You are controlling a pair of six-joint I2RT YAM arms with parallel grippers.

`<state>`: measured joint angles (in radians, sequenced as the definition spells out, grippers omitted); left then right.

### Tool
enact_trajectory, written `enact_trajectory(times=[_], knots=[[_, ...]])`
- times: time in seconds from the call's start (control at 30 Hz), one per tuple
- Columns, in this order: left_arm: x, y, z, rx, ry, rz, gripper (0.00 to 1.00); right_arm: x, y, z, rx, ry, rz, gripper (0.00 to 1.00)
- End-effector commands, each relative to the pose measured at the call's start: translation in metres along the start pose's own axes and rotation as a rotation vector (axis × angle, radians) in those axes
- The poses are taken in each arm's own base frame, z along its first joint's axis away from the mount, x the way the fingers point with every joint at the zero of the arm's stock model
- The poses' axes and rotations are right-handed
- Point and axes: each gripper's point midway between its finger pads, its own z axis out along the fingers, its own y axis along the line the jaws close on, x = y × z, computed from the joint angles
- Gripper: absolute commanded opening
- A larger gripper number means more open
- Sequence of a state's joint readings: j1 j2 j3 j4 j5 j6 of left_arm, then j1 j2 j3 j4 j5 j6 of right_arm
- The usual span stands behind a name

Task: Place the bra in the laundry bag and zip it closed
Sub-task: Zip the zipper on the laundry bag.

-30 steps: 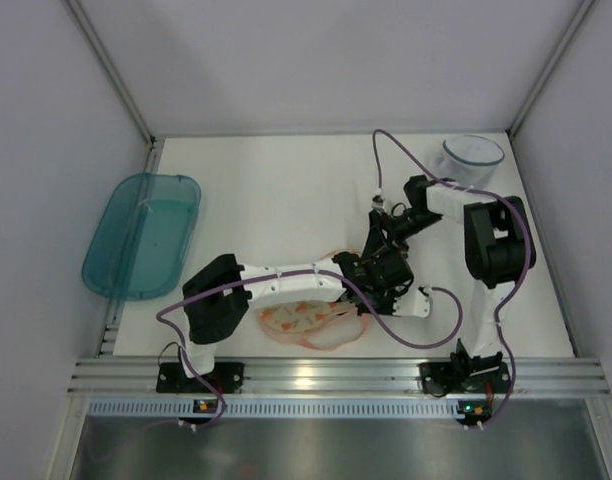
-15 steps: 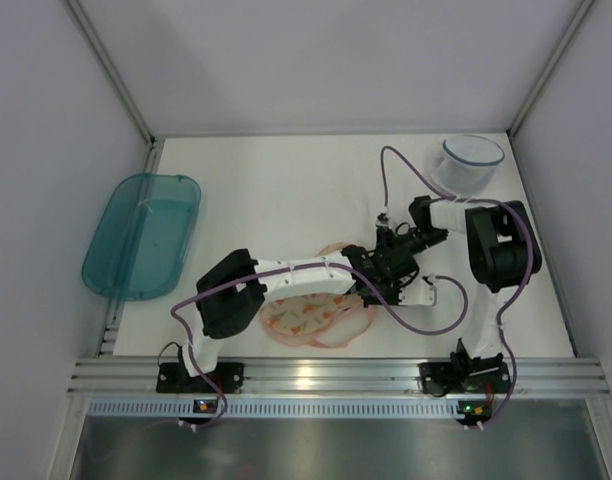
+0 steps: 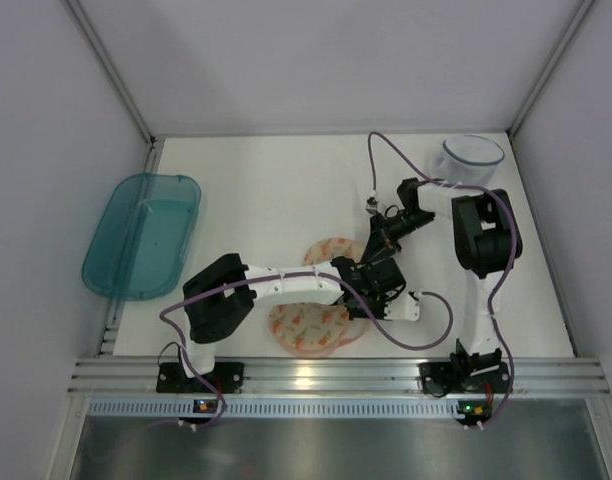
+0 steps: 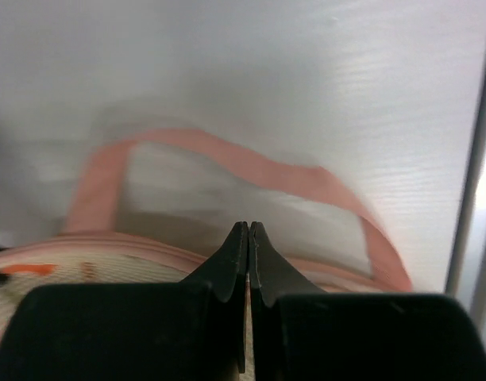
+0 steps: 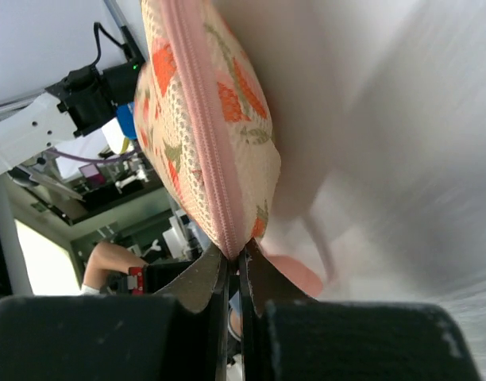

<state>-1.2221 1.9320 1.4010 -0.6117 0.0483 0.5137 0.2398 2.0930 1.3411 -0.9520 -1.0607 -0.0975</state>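
The laundry bag (image 3: 306, 328), cream-peach with orange and green triangles, lies at the table's front centre, and one lobe rises toward the right gripper. My right gripper (image 3: 378, 243) is shut on the bag's pink zip edge (image 5: 203, 119) and holds that end up; its fingertips (image 5: 235, 252) pinch the seam. My left gripper (image 3: 371, 290) is shut just right of the bag. In the left wrist view (image 4: 248, 228) nothing shows between the tips; the bag (image 4: 84, 270) lies under them and its pink loop (image 4: 251, 167) ahead. The bra is hidden.
A teal plastic bin (image 3: 143, 233) sits at the table's left edge. A translucent white round tub (image 3: 468, 160) stands at the back right. Purple cables (image 3: 426, 335) loop over the table near both grippers. The aluminium front rail (image 3: 316, 375) runs below the bag.
The bag's far lobe has come up and now shows beside the right gripper, which shifted back left. The left gripper moved slightly left along the bag.
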Motion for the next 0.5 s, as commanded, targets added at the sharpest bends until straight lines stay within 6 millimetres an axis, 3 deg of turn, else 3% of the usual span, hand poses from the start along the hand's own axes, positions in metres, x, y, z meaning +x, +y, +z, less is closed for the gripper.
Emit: enact_trajectory(times=[0.0, 0.03, 0.07, 0.1, 0.13, 0.23, 0.47], knots=[[-0.018, -0.040, -0.015, 0.119, -0.096, -0.009, 0.00, -0.035, 0.008, -0.004, 0.011, -0.048, -0.118, 0.00], [-0.012, -0.043, -0.013, 0.124, -0.083, -0.015, 0.00, -0.042, 0.011, -0.007, 0.015, -0.059, -0.132, 0.00], [-0.011, -0.043, -0.012, 0.121, -0.078, -0.029, 0.00, -0.044, 0.012, -0.007, 0.018, -0.060, -0.134, 0.06], [-0.010, -0.039, -0.012, 0.101, -0.069, -0.032, 0.00, -0.043, 0.014, -0.007, 0.016, -0.056, -0.129, 0.21], [-0.013, -0.035, -0.013, 0.088, -0.072, -0.033, 0.00, -0.042, 0.016, -0.008, 0.016, -0.055, -0.130, 0.47], [-0.021, -0.018, -0.015, 0.039, -0.083, -0.037, 0.00, -0.030, 0.020, -0.013, 0.033, -0.052, -0.135, 0.66], [-0.037, 0.033, -0.026, -0.069, -0.119, -0.063, 0.00, 0.010, 0.023, -0.033, 0.052, -0.047, -0.118, 0.69]])
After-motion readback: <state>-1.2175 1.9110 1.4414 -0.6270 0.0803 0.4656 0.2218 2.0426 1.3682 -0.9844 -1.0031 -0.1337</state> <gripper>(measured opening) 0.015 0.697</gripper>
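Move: The stretch of zipper being worked is right in the right gripper's shut fingers. From the left gripper, which still pinches the zipper edge nearer the robot, that stretch lies about 12 cm ahead, 2 cm to the right and 2 cm higher. The laundry bag's body centres some 9 cm back and 12 cm left of the right gripper, and its pink strap about 11 cm back and 3 cm right, both a few centimetres lower. Draw the right gripper about 3 cm forward, away from the left one, its fingers shut on the zipper for the first 2 cm; then open them wide to let go and ease back about 2 cm. Meanwhile pull the left gripper back some 3 cm with its pinch kept, then bring it forward again by as much while lifting. ##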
